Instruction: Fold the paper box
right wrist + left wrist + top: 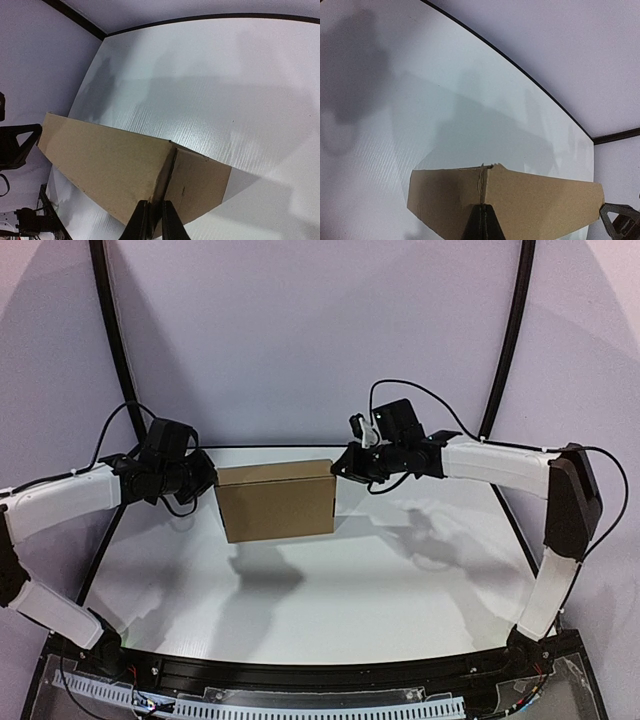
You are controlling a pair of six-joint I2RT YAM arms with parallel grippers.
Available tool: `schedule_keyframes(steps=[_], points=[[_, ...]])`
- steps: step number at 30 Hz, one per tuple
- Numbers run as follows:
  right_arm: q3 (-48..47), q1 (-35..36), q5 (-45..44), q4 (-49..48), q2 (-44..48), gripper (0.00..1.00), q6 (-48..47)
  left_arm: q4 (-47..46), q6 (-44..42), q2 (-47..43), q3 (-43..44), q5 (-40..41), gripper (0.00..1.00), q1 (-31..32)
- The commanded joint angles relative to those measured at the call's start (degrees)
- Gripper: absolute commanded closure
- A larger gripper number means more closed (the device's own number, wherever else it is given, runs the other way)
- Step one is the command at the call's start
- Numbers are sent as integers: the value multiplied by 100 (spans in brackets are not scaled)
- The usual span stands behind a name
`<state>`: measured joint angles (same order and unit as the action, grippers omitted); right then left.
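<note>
The paper box (277,502) is a closed, flat brown cardboard box held above the white table between my two arms, and its shadow falls on the table below it. My left gripper (213,483) is shut on its left end; in the left wrist view the black fingers (482,222) pinch the corner seam of the box (540,205). My right gripper (340,465) grips the right end. In the right wrist view its two fingers (152,222) stand close together, with the box's (110,165) edge wall between them.
The white table (330,590) ends at a black rim at the back (420,450). Two curved black poles (115,330) rise at the back corners before a pale purple backdrop. Cables loop off both wrists.
</note>
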<state>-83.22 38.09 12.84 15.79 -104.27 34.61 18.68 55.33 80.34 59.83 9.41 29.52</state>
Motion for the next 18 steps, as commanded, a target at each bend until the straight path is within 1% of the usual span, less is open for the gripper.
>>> schedule_keyframes(steps=[1,2,3,4,5,7,8,9,10,11,12,13,14,15,16,17,18], points=[[1088,88,67,684,-77,90,-63,1076,-336,111,-870,-825,99,43],[1230,126,96,584,84,91,-125,841,-439,-113,-970,-1138,99,67],[1278,141,104,584,136,91,-145,841,-439,-113,-1082,-1138,99,67],[1450,196,125,478,341,91,-216,529,-539,-376,-1286,-1346,97,142],[1695,247,207,394,571,91,-263,375,-584,-654,-1498,-1543,94,188],[1930,307,304,223,748,91,-256,268,-581,-1106,-1789,-1749,89,265],[2020,334,359,192,809,91,-249,220,-581,-1252,-1882,-1798,89,265],[2261,416,516,29,933,91,-194,74,-555,-1563,-2073,-1926,79,341],[2348,449,561,-73,985,91,-168,48,-543,-1859,-2156,-2084,77,351],[2524,506,602,-163,1100,91,-96,22,-515,-2006,-2309,-2167,69,372],[2682,568,620,-267,1174,91,-30,20,-488,-2334,-2445,-2274,65,380],[2883,626,639,-364,1285,91,26,60,-431,-2521,-2496,-2297,56,384],[3069,690,645,-421,1414,90,69,216,-407,-2702,-2535,-2296,52,390],[3305,778,616,-508,1582,89,109,462,-367,-3088,-2566,-2257,43,391],[3414,825,552,-552,1706,89,114,637,-348,-3490,-2538,-2127,38,394],[3549,898,495,-569,1787,89,82,804,-339,-3688,-2516,-2053,33,395],[3679,971,382,-577,1917,88,25,1160,-328,-4058,-2436,-1863,23,392]])
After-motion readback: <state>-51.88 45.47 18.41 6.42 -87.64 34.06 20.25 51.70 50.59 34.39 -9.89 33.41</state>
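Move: The paper box stands upright on its long side between the two hands, which are at its upper corners. Its middle lies about 11 cm to the right of the left hand, roughly level with it fore and aft, and some 7 cm below. From the right hand the same middle is about 11 cm to the left, level fore and aft, and 7 cm lower. Nothing else stands near on the table. Backwards towards the robot, and quickening, both hands sweep about 14 cm from the box's upper corners. The left sinks slightly, turns some 20 degrees clockwise and opens wide, coming free of its corner; the right keeps its fingers nearly shut, turns a little counter-clockwise and dips about 7 cm, mostly at the end, finishing close by the box's near right corner. ##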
